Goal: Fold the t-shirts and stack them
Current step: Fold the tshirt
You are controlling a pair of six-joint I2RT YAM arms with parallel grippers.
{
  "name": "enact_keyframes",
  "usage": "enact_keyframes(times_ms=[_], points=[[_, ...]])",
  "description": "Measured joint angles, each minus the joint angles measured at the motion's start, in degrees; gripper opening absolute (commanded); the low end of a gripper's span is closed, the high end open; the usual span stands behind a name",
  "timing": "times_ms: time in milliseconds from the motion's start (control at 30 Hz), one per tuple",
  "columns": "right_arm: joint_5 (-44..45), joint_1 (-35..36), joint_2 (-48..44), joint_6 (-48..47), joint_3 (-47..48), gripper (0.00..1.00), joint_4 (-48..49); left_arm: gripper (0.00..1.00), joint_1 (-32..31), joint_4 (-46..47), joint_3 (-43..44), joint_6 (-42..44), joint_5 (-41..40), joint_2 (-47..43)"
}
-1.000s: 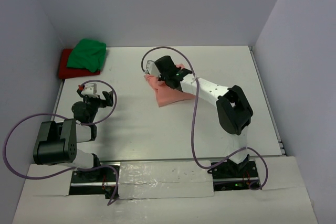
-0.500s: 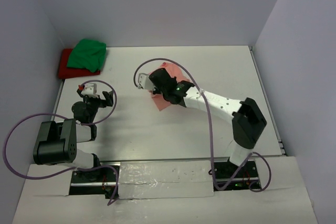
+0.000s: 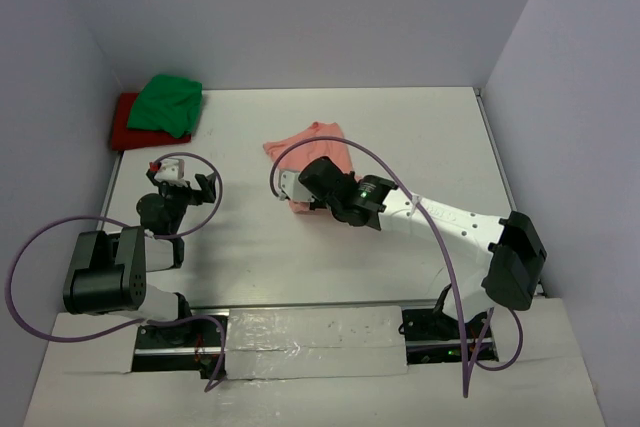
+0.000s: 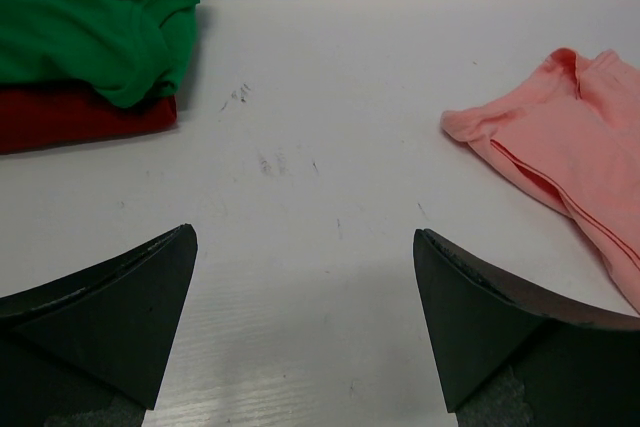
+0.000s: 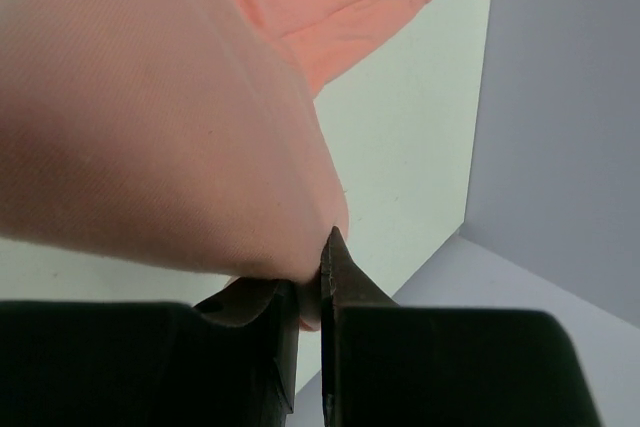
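The salmon-pink t-shirt [image 3: 312,145] lies mid-table, and it also shows at the right of the left wrist view [image 4: 570,137]. My right gripper [image 3: 298,194] is at the shirt's near edge and is shut on a fold of the pink fabric [image 5: 150,97], which bulges over the right gripper [image 5: 312,287] in its wrist view. The bright green t-shirt [image 3: 168,105] rests on the red t-shirt [image 3: 122,129] in the far left corner. The left wrist view shows the green t-shirt [image 4: 90,7] on the red t-shirt [image 4: 80,117] too. My left gripper [image 3: 183,183] stands open over bare table [image 4: 305,247], holding nothing.
The white table [image 3: 420,127] is boxed in by grey walls on the left, back and right. A purple cable [image 3: 400,192] loops over the outstretched right arm. A second cable [image 3: 30,257] curls round the left arm's base.
The right arm has swung forward and risen a little, drawing the pinched edge of the pink shirt toward the near side. The left arm has stayed still and open.
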Motion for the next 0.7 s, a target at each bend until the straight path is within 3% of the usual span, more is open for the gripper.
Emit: enact_keyframes(times_ms=[333, 700], points=[[-2.01, -0.98, 3.56, -2.43, 2.8, 0.0, -0.52, 0.99, 0.0, 0.0, 0.0, 0.0, -0.02, 0.0], [-5.44, -10.25, 30.14, -7.61, 26.32, 0.0, 8.9, 0.99, 0.0, 0.0, 0.0, 0.0, 0.0, 0.0]])
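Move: The right hand holds the lifted near part of the pink t-shirt; the middle of the part lying on the table is about 17 cm ahead of it, straight in line sideways and some 18 cm below. The t-shirt's far-left corner lies roughly 26 cm ahead and 13 cm left. The green shirt, on its pile, is about 38 cm ahead and 43 cm left. From the idle left hand, the t-shirt's middle is some 11 cm ahead, 30 cm to the right and 11 cm lower. Forward and to the left, after barely stirring at first, the right hand sweeps ever faster over the lying t-shirt towards its far-left corner, about 14 cm out and 6 cm across, sinking some 3 cm. Its fingers stay shut on the pinched cloth and carry it along above the table, with hardly any turn of the wrist. ##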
